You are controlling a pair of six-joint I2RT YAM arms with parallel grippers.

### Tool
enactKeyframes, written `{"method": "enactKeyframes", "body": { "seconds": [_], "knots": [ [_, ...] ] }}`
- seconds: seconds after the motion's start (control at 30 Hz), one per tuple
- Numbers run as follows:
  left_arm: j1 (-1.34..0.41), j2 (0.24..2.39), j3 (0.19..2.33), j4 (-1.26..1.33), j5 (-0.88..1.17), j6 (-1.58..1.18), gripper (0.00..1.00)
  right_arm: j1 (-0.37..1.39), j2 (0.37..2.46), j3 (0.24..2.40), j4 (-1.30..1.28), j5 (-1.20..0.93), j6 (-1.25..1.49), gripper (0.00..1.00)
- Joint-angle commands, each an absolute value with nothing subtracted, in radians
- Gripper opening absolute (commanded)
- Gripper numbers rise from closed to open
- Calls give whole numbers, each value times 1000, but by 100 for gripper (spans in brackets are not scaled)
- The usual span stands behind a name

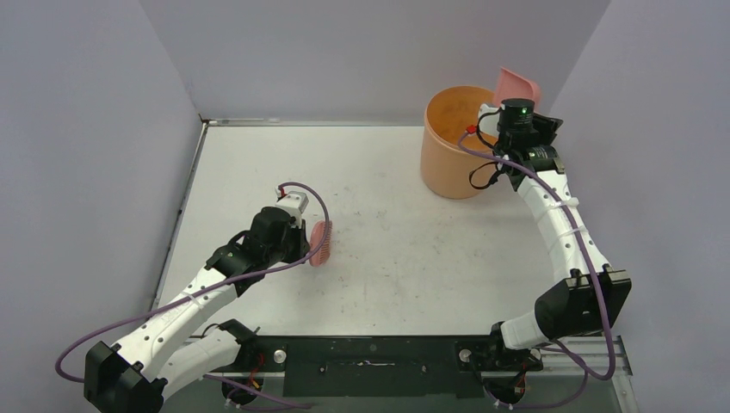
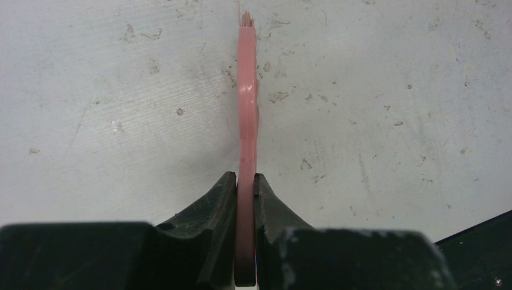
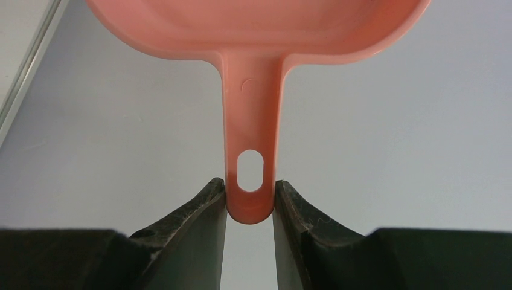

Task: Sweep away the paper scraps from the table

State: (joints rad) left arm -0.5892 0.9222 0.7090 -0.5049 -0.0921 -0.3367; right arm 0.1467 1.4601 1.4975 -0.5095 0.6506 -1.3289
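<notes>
No paper scraps show on the white table (image 1: pixel 413 258) in any view. My left gripper (image 2: pixel 245 181) is shut on the thin handle of the pink hand brush (image 2: pixel 246 90), which it holds edge-on just above the table's middle left, the pink hand brush (image 1: pixel 321 243) in the top view too. My right gripper (image 3: pixel 250 188) is shut on the handle end of the pink dustpan (image 3: pixel 253 36). In the top view the pink dustpan (image 1: pixel 515 86) is raised and tipped over the far side of the orange bucket (image 1: pixel 449 159).
The orange bucket stands at the table's back right, with my right arm (image 1: pixel 555 219) reaching up to its rim. Grey walls (image 1: pixel 370 52) close in the back and both sides. A metal edge (image 1: pixel 185 198) runs along the table's left side.
</notes>
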Motion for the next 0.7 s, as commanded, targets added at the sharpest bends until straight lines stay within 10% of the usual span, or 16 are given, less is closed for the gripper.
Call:
{"method": "enactKeyframes", "body": {
  "seconds": [0.0, 0.67],
  "knots": [
    [-584, 916, 727, -475, -74, -331, 0, 156, 1396, 1475, -471, 667, -1269, 5],
    [-583, 900, 732, -469, -50, -335, 0, 164, 1272, 1611, -956, 104, -905, 5]
  ]
}}
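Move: The orange bin's middle lies roughly 10 cm to the right hand's left, 3 cm ahead and some 22 cm below; the held dustpan's blade reaches out in front, its middle about 10 cm ahead of that hand, 6 cm to its right and 5 cm lower. From the waiting left hand, the bin is about 24 cm ahead, 39 cm to its right and 2 cm below. Keep the right gripper shut on the dustpan handle and roll the tipped pan back by some 25 degrees, its left side rising. After a slight dip, carry the hand left and up, then bring it back and a little down while still going left, ending about 5 cm farther left and 4 cm farther back, so the blade swings leftward over the bin opening. ##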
